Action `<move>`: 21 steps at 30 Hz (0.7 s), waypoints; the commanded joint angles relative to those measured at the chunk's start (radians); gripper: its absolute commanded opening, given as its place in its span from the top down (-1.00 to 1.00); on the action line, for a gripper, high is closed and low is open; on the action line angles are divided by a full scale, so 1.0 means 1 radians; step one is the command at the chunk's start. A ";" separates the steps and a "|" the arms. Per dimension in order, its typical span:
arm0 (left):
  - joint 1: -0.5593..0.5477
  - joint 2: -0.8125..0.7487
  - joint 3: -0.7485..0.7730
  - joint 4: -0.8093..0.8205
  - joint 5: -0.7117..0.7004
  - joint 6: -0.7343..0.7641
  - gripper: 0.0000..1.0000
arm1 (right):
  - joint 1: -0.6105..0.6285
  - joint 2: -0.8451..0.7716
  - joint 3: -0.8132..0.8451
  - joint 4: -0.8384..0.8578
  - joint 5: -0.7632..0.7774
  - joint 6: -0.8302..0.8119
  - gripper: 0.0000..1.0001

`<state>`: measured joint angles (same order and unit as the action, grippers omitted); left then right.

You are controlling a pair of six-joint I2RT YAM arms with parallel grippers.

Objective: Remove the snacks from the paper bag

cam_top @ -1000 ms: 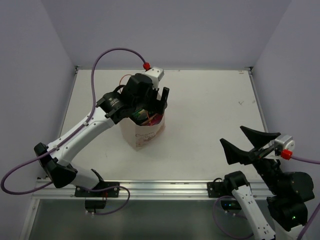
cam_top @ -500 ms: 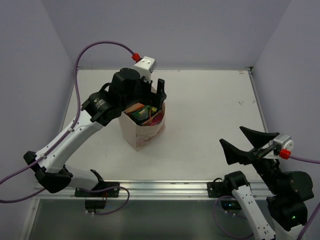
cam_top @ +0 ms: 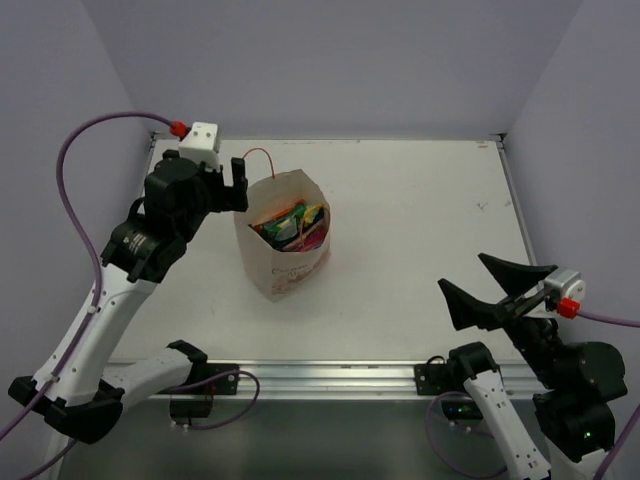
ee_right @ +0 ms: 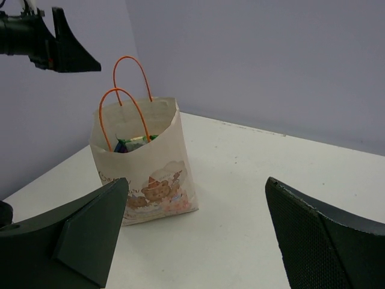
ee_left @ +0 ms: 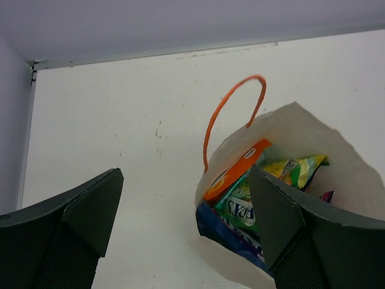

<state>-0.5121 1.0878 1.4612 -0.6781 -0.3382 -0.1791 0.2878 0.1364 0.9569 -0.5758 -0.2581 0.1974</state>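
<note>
The paper bag [cam_top: 283, 262] stands upright left of the table's middle, beige with a bear print and thin orange handles [ee_left: 230, 108]. Several snacks [cam_top: 290, 224] are packed inside: an orange packet [ee_left: 240, 170], a green one [ee_left: 239, 203], a yellow-green one [ee_left: 296, 169] and a blue one [ee_left: 220, 226]. My left gripper [cam_top: 226, 181] hovers open and empty just left of the bag's mouth, above the table. In the left wrist view the left gripper [ee_left: 185, 171] has the bag's left rim between its fingers' lines. My right gripper [cam_top: 462, 270] hangs open and empty at the near right, far from the bag [ee_right: 147, 162].
The white table [cam_top: 420, 220] has a raised edge at the back and walls on three sides. The left arm's purple cable [cam_top: 75, 160] loops above the left side.
My left gripper has pulled up and away to the left from over the bag's mouth, holding nothing, and the snacks inside now show. The right arm has stayed still.
</note>
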 commanded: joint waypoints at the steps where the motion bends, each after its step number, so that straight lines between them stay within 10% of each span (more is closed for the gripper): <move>1: 0.050 -0.069 -0.165 0.147 0.118 0.056 -0.83 | 0.004 0.020 0.003 0.008 -0.030 -0.012 -0.98; 21: 0.242 0.014 -0.364 0.365 0.541 0.247 -0.18 | 0.004 0.020 0.005 0.004 -0.047 -0.021 -0.98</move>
<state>-0.2813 1.0927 1.1122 -0.3790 0.1272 0.0109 0.2878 0.1364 0.9569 -0.5762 -0.2832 0.1928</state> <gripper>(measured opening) 0.599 0.989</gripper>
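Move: The paper bag's left rim, at the near foot of its far orange handle, lies about 5 cm ahead of the open left hand, 4 cm to its right and some 12 cm below. The far handle's arch stands about 7 cm ahead, 6 cm to the right and 7 cm below; the snacks are roughly 11 cm right, 3 cm ahead and 20 cm down. From the idle right hand, that rim is about 25 cm ahead, 35 cm left and 13 cm lower. Closing in on the bag's left rim beside the far handle, the left hand drops steeply about 9 cm, then eases forward some 3 cm at rim height. Meanwhile it turns about 15 degrees clockwise, towards the bag, and its fingers narrow from nearly wide open to a bit over half, one to each side of the rim line. No contact can be made out. ##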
